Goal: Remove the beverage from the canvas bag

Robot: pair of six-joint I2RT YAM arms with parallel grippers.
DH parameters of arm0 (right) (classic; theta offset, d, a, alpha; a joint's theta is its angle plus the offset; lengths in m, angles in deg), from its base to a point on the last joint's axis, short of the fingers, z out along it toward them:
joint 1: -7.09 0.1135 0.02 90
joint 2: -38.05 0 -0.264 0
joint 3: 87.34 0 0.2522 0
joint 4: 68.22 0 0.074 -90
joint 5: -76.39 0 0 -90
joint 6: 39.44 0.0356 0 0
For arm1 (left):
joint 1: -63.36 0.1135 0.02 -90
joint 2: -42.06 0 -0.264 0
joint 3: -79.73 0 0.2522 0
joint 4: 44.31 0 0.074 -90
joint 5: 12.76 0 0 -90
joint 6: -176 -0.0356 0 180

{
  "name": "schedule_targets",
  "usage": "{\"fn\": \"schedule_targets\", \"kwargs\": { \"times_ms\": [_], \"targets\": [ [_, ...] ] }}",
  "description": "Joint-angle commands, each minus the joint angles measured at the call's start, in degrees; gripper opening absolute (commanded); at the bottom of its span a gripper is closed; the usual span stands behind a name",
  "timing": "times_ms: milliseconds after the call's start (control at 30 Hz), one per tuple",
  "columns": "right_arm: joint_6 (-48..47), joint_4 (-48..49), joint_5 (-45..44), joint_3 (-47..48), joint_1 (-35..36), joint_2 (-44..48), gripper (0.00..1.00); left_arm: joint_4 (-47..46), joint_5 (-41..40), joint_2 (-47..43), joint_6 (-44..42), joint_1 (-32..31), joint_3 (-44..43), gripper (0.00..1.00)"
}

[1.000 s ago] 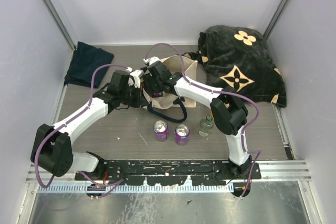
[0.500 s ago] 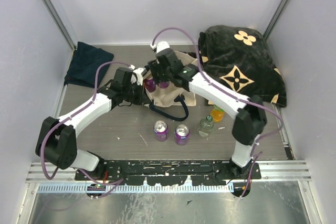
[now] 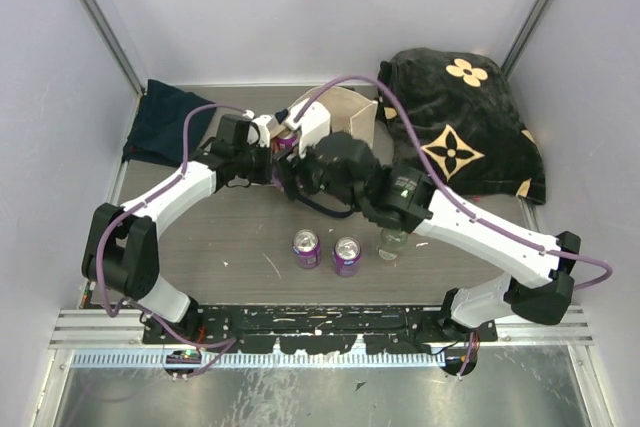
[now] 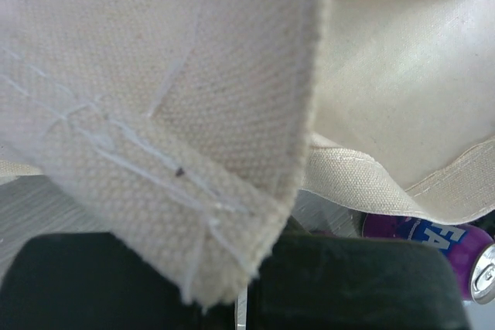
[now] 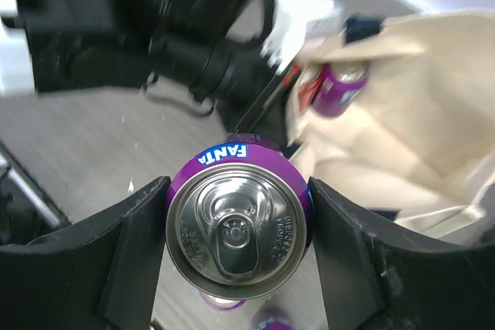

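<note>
The cream canvas bag stands at the back middle; its inside shows in the right wrist view. My right gripper is shut on a purple Fanta can, one finger on each side, held above the table just left of the bag. In the top view this gripper hides part of the can. A second purple can lies in the bag's mouth. My left gripper is shut on the bag's rim fold.
Two purple cans and a clear bottle stand on the table in front. A black bag with tan flowers lies at the back right. A dark navy cloth lies at the back left.
My right gripper has come up out of the bag with the purple can and swung forward to the bag's left front. The left gripper has kept its hold on the rim.
</note>
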Motion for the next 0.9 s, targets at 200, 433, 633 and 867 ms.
{"fn": "schedule_targets", "kwargs": {
  "times_ms": [200,433,633,867],
  "targets": [
    [2.6,12.8,6.4,-10.4,2.0,-3.2,0.01,1.8,4.0,3.0,2.6,4.8,-1.7,0.01],
    [0.7,17.5,10.4,-11.3,2.0,-8.9,0.00,2.3,5.0,2.5,3.0,4.8,-1.5,0.01],
    [1.5,18.0,10.0,-13.9,1.1,-13.6,0.01,0.9,6.1,2.4,4.3,4.8,-0.1,0.01],
    [3.9,22.5,12.9,-19.7,-0.2,-16.4,0.01,0.3,6.3,2.1,4.7,4.8,0.8,0.01]
  ]
}}
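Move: My right hand holds a Fanta can high up. The bare spot for it lies about 28 cm below, 6 cm to the left and 3 cm back. One standing can is about 4 cm back, level sideways. A second standing can is some 6 cm back and 7 cm right, and the canvas bag about 17 cm ahead and 3 cm right, all nearly 30 cm lower. From my left hand the spot lies 12 cm back, 3 cm right and 6 cm lower. I keep my grip on the purple can and bring my right hand down fast, about 23 cm, drifting some 5 cm left so the can comes down just left of the nearer standing can. On the way I tip the fingers roughly 20 degrees further down. My left hand keeps its pinch on the bag's rim, easing it a centimetre or two forward, then holding. ##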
